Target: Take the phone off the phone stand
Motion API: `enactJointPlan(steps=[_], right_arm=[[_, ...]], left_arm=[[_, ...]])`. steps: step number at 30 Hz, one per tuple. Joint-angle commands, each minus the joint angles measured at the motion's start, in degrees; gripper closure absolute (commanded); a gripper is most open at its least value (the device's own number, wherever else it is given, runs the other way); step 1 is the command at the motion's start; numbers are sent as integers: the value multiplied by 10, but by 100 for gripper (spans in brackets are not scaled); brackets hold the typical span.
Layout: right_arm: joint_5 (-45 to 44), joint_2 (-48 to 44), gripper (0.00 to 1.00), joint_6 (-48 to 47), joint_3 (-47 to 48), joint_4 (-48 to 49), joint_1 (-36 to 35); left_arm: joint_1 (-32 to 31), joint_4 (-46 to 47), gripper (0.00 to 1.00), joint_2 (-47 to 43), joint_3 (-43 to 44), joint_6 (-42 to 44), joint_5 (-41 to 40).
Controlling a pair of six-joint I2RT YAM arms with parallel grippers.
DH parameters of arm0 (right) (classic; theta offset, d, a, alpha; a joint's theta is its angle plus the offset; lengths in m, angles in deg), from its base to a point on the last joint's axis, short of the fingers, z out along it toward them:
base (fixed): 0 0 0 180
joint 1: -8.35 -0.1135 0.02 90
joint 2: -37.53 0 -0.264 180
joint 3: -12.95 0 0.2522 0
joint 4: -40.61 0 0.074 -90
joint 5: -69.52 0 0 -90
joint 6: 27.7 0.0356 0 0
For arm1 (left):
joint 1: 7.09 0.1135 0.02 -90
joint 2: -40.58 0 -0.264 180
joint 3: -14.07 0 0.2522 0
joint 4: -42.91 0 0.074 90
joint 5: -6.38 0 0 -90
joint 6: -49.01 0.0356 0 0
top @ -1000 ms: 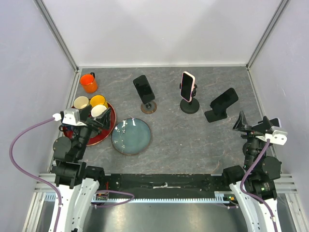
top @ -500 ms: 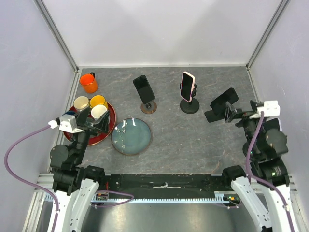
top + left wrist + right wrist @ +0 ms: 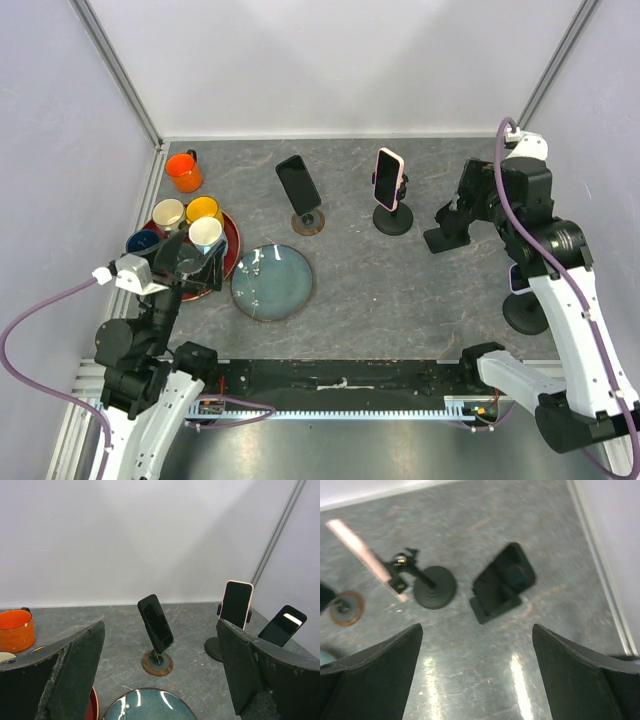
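Observation:
A black phone (image 3: pixel 297 183) leans on a stand with a round wooden base (image 3: pixel 308 222). A pink-cased phone (image 3: pixel 388 178) stands upright on a black round-foot stand (image 3: pixel 393 220). A third black phone (image 3: pixel 506 577) rests on a black block stand (image 3: pixel 438 241), and my right gripper (image 3: pixel 468 205) hangs open above it, touching nothing. In the right wrist view its fingers (image 3: pixel 375 670) frame bare table just short of that stand. My left gripper (image 3: pixel 200 258) is open near the mugs and faces the black phone (image 3: pixel 156 623) from a distance.
A red tray (image 3: pixel 232 245) of mugs sits at the left, with an orange mug (image 3: pixel 183 171) behind it. A blue plate (image 3: pixel 271 282) lies front-centre. Another phone (image 3: pixel 517 278) on a black stand (image 3: pixel 525 312) sits by the right wall. Walls close in three sides.
My right arm has risen from the near right edge and swung forward to hover over the right black phone, uncovering the stand by the right wall. My left gripper pulled back slightly.

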Motion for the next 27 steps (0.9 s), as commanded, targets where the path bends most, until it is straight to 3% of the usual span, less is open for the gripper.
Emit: enactJointPlan(steps=[1, 6, 10, 16, 27], right_arm=[[-203, 20, 2, 99, 36, -125, 9], [-276, 47, 2, 112, 45, -150, 86], [-305, 63, 2, 115, 57, -154, 199], [-365, 79, 2, 131, 92, -154, 257], [-192, 72, 2, 140, 32, -142, 397]], left_arm=[[-21, 5, 0, -16, -2, 26, -28], [-49, 6, 0, -25, -4, 31, -46], [-77, 4, 0, -41, -5, 36, -61], [-113, -1, 1, -73, -7, 36, -85], [-186, -5, 1, -87, -7, 44, -117]])
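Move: The white-rimmed phone on the near-right stand, partly hidden by the arm, lies about 10 cm back, 15 cm right and some 22 cm below the open right hand. From that hand, the black phone on the block-shaped stand is about 6 cm ahead and 4 cm right, and the pink-rimmed phone 12 cm ahead and 14 cm left, both some 21 cm lower. For the left hand, the white-rimmed phone is level ahead, roughly 60 cm right and 24 cm below. Right hand swings about 23 cm right and back towards the white-rimmed phone, turning 65 degrees clockwise; left retreats slightly. ##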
